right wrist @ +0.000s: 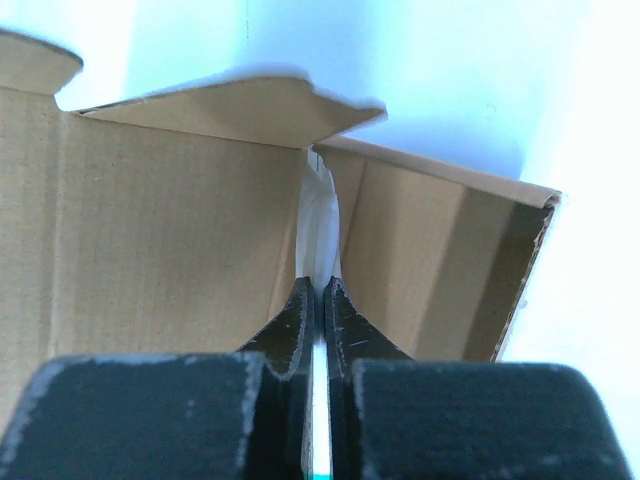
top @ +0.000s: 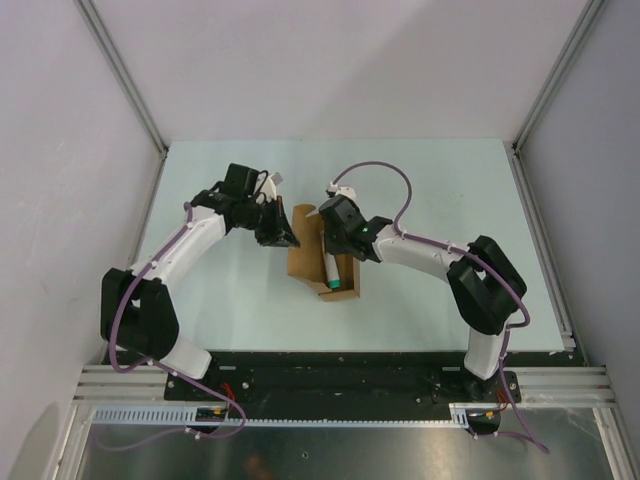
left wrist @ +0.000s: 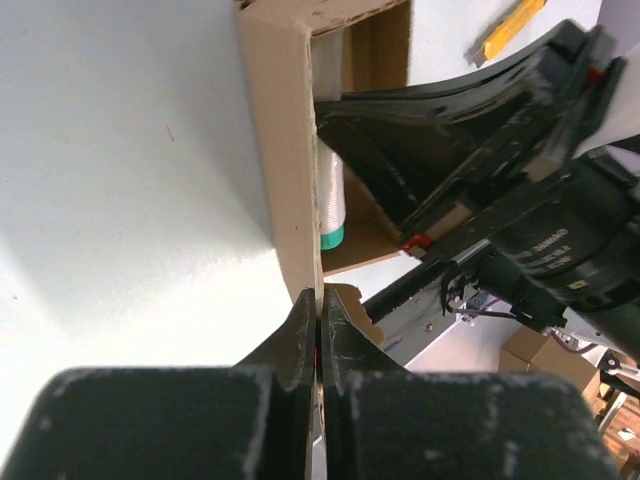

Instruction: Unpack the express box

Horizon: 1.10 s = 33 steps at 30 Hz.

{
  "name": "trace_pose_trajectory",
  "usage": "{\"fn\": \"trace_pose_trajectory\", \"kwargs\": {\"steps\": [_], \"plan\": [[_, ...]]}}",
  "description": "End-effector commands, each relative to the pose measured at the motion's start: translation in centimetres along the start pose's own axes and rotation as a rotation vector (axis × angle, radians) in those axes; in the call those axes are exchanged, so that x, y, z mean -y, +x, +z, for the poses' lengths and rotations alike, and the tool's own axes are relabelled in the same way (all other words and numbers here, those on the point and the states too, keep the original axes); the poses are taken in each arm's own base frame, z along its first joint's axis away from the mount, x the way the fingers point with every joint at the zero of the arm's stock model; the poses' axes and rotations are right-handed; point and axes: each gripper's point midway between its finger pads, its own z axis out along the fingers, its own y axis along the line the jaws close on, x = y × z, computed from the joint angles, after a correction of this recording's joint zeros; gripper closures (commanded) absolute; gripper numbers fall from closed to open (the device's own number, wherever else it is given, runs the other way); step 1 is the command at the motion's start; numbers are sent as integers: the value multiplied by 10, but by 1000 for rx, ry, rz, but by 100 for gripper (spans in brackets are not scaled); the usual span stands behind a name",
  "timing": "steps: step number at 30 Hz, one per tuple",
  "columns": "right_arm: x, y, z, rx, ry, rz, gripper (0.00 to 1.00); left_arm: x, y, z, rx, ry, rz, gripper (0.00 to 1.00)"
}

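Observation:
The express box [top: 303, 262], brown cardboard with its flap lid open, lies in the middle of the table between the two arms. My left gripper [top: 283, 236] is shut on the box's thin side panel [left wrist: 285, 150], whose edge runs down between the left gripper's [left wrist: 319, 300] jaws. A white tube with a green cap [top: 331, 270] lies inside the box. My right gripper [top: 333, 255] reaches into the box. In the right wrist view the right gripper [right wrist: 321, 290] is shut on the white tube [right wrist: 320, 225], with cardboard walls [right wrist: 150, 220] on both sides.
A yellow utility knife [left wrist: 512, 25] lies on the table beyond the box, seen only in the left wrist view. Grey walls and metal rails [top: 540, 240] border the pale table [top: 450, 190].

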Motion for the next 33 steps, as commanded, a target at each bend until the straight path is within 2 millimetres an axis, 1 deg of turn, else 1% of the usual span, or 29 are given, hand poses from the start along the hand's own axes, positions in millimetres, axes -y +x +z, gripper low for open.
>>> {"fn": "trace_pose_trajectory", "kwargs": {"steps": [1, 5, 8, 9, 11, 12, 13, 15, 17, 18, 19, 21, 22, 24, 25, 26, 28, 29, 31, 32, 33], "plan": [[-11, -37, -22, 100, -59, 33, 100, -9, 3, 4, -17, -38, 1, 99], [-7, -41, -26, 104, -46, 48, 100, -9, 2, 3, -11, -41, 6, 99], [-1, -52, -36, 129, -37, 71, 100, -9, 1, 3, -10, -44, 6, 99], [0, -59, -44, 148, -44, 81, 100, -10, 1, 3, -10, -46, 4, 99], [3, -70, -51, 173, -50, 104, 100, -10, 0, 4, -11, -47, 5, 99], [3, -79, -60, 197, -63, 117, 100, -11, 0, 4, -12, -49, 6, 99], [4, -83, -63, 207, -69, 125, 100, -11, 0, 5, -13, -49, 6, 99], [3, -96, -71, 236, -102, 149, 100, -12, 0, 5, -11, -53, 8, 99], [1, -110, -83, 273, -137, 169, 100, -12, 0, 4, -8, -57, 10, 99], [5, -117, -86, 282, -149, 183, 100, -13, 1, 4, -10, -58, 9, 99], [5, -124, -94, 301, -167, 194, 100, -14, 1, 5, -11, -62, 9, 99], [13, -132, -101, 312, -171, 218, 100, -15, 1, 4, -8, -65, 14, 99], [25, -139, -103, 323, -150, 236, 100, -17, 1, 4, -6, -76, 16, 99], [42, -140, -109, 327, -110, 237, 100, -18, 1, 2, -3, -83, 25, 99], [57, -140, -109, 328, -79, 241, 100, -18, -2, 0, 6, -89, 37, 99], [64, -138, -114, 327, -61, 238, 100, -20, -2, -2, 4, -100, 36, 99], [85, -134, -114, 324, -12, 228, 100, -25, -7, -7, 22, -129, 48, 99], [96, -122, -109, 295, 18, 223, 100, -27, -7, -10, 18, -142, 47, 98], [113, -109, -104, 266, 72, 217, 100, -30, -12, -16, 32, -160, 57, 98], [128, -94, -98, 230, 108, 221, 100, -33, -12, -19, 30, -177, 56, 98], [134, -87, -94, 210, 124, 224, 100, -35, -13, -22, 31, -187, 67, 98]]}}
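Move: The right hand already pinches the white tube's thin end, its green cap pointing back. The clear table it is taken to lies some 16 cm right, 5 ahead and 8 below; the box's middle is about 2 cm right, 5 back and 5 below, the yellow knife roughly 29 right, 4 back and 9 below. From the left hand on the box's lid edge, the box's middle is 10 cm right, level and 13 below, that clear table 24 right, 10 ahead and 16 below. Keeping its pinch on the white tube, the right hand eases off, then lifts it quickly about 13 cm up out of the box while drifting forward, and sweeps right past the box rim for some 13 cm in all, ending 5 cm farther out, turned about 15 degrees clockwise and just starting to sink. Meanwhile the left hand keeps the box's lid edge between its shut fingers, sinks about 2 cm, and only towards the end draws the edge clearly left, some 2 cm, tilting slightly. ##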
